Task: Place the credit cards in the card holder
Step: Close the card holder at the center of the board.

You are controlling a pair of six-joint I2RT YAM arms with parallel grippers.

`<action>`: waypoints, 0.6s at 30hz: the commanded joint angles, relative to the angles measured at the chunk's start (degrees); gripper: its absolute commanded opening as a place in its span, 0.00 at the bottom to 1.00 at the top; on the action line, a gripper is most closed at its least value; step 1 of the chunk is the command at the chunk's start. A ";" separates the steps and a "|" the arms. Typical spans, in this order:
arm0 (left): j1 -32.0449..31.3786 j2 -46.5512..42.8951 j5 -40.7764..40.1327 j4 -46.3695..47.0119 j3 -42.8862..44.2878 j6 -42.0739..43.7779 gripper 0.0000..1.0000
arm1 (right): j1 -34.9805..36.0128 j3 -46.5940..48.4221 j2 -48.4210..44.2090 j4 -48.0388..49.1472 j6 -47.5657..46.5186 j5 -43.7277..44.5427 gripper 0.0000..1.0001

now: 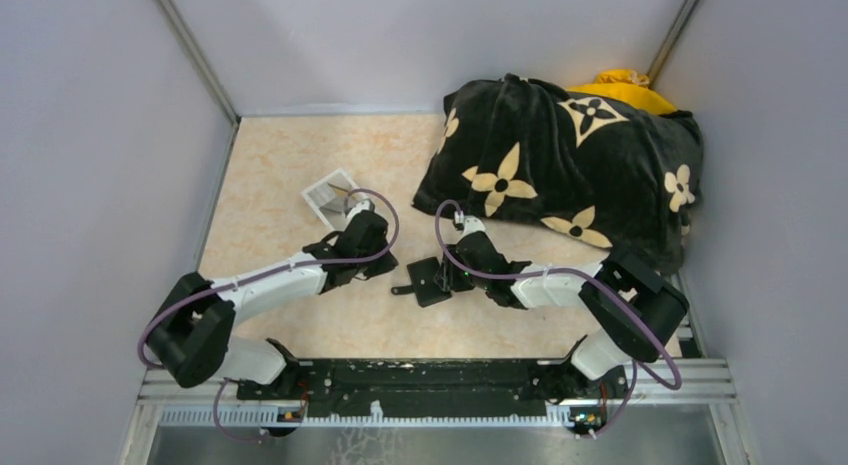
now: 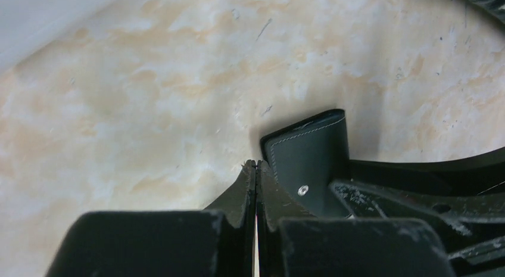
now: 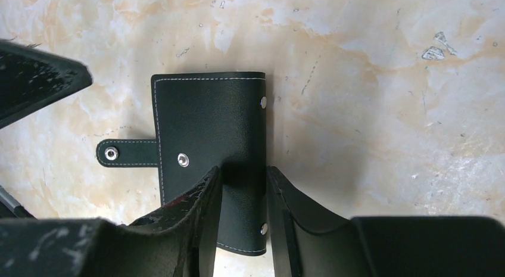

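Note:
The card holder (image 3: 208, 122) is a black folding wallet with white stitching, folded shut and flat on the marbled table, its snap strap (image 3: 126, 153) sticking out to the left. My right gripper (image 3: 243, 187) is down over its right edge. One finger rests on the wallet's top and the other stands beside the riveted edge, the jaws still apart. My left gripper (image 2: 256, 165) is shut and empty, its tips just left of the card holder (image 2: 309, 155). In the top view both grippers meet at the card holder (image 1: 428, 282). The credit cards are out of view.
A pale grey tray-like box (image 1: 328, 195) lies behind the left arm. A big black flower-patterned cushion (image 1: 570, 160) fills the back right, with something yellow (image 1: 622, 87) behind it. Grey walls close in on the table on three sides.

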 commanded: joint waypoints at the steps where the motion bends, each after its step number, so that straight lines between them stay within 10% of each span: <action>1: 0.80 4.69 3.35 7.68 4.84 6.19 0.00 | 0.22 -0.18 3.75 -8.51 -1.32 -1.25 0.33; 18: 0.92 14.25 18.49 15.07 8.27 11.83 0.00 | -0.10 0.18 3.71 -9.49 -2.60 -1.41 0.32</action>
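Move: The closed card holder lies about 8 cm to the right of the left hand, some 3 cm back and 5 cm below. Its unfastened strap lies about 2 cm right and 5 cm back of that hand, also 5 cm below; the white tray stands roughly 12 cm left and 15 cm ahead. From the right hand, whose fingers straddle the spine, the holder's middle is about 3 cm left, level fore and aft and 1 cm lower, with the strap about 8 cm left and 2 cm back. With its fingers still shut, the left hand swings about 8 cm to the right and some 4 cm forward, rising about 2 cm, away from the open strap and towards the holder's far edge, turning some 15 degrees clockwise and easing slightly back and down at the very end without a visible touch. The right hand keeps its part-open fingers on either side of the spine, nudges the holder barely half a centimetre to its left and then stays there to hold it. ##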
